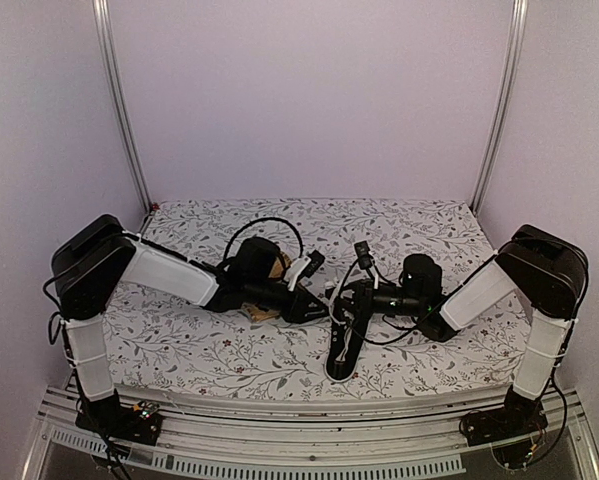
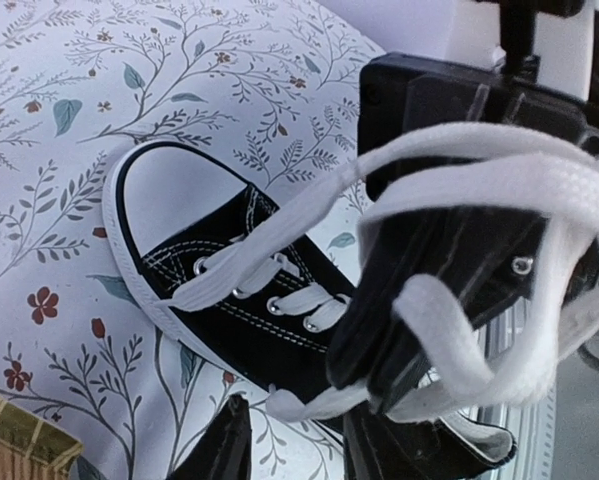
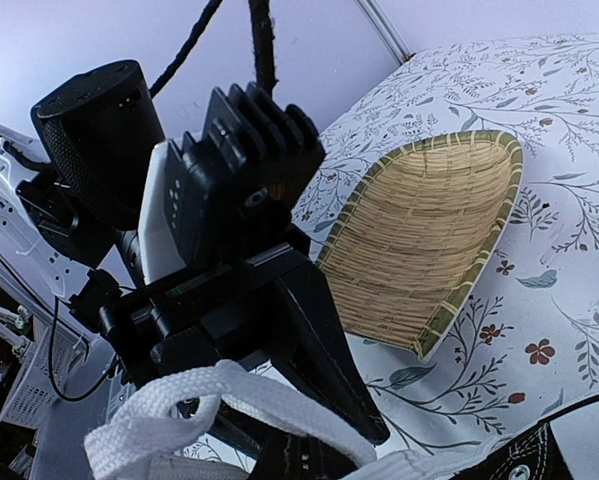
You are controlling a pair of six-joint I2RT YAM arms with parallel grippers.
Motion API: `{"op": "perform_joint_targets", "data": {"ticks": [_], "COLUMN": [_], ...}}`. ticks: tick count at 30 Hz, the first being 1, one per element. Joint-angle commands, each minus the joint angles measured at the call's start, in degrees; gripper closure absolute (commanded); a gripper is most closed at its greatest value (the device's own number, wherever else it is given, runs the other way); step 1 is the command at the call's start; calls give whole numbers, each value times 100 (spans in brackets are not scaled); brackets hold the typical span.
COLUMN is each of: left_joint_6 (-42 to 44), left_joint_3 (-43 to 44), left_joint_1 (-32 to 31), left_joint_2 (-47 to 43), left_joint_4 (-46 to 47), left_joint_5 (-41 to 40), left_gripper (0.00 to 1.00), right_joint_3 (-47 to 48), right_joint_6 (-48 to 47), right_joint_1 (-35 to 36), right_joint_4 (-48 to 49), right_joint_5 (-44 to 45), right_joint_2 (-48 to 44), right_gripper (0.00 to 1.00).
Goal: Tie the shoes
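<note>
The black shoe (image 1: 342,350) with white sole lies in the middle of the table, toe (image 2: 164,190) pointing to the near edge. Its white laces (image 2: 479,180) are pulled up and looped round my right gripper (image 2: 364,385). That gripper is shut on a lace just above the shoe's tongue, and the lace end (image 2: 279,405) sticks out of its tip. My left gripper (image 2: 294,450) is right beside it, jaws apart, with that lace end between the fingertips. From the right wrist, a lace loop (image 3: 179,400) passes in front of the left gripper (image 3: 319,330).
A yellow woven tray (image 3: 429,240) lies on the floral cloth behind the left gripper, partly under the left arm (image 1: 169,272). Both arms meet over the shoe at mid-table. Metal rails (image 1: 279,415) run along the near edge.
</note>
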Motion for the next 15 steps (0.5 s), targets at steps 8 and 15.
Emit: {"op": "perform_joint_targets", "data": {"ticks": [8,15], "left_joint_6": [-85,-513], "left_joint_3": [417,-194], "left_joint_1": [-106,-106], "left_joint_2": [519,32], "left_joint_4": [477,986], "left_joint_5": [260,-433], "left_gripper": [75,100], "right_joint_3": [-64,-124], "right_joint_6": [45,20], "right_joint_1": [-36,-35], "right_joint_4": [234,92], "right_joint_5": [-40,47], "right_joint_2": [24,-90], "right_gripper": [98,98]}}
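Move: The free end of the white shoelace sticking out of my right fingers is just past my left fingertips: about 2 cm to the right, 1 cm ahead and 1 cm below my left hand. The shoe's middle is roughly 5 cm to the right of that hand, level fore and aft, and 5 cm below; the basket is some 12 cm ahead, 12 cm left and 6 cm lower. From my right hand, the lace end is about 2 cm left, 1 cm ahead and 2 cm below. I slide my part-open left fingers about 1.5 cm to the right, dipping about 1 cm and easing slightly forward, onto the lace end beside my right fingertips. Then I shut them fully to pinch it, with the wrist hardly turning. My right hand stays put and keeps its closed grip on the lace loop. ##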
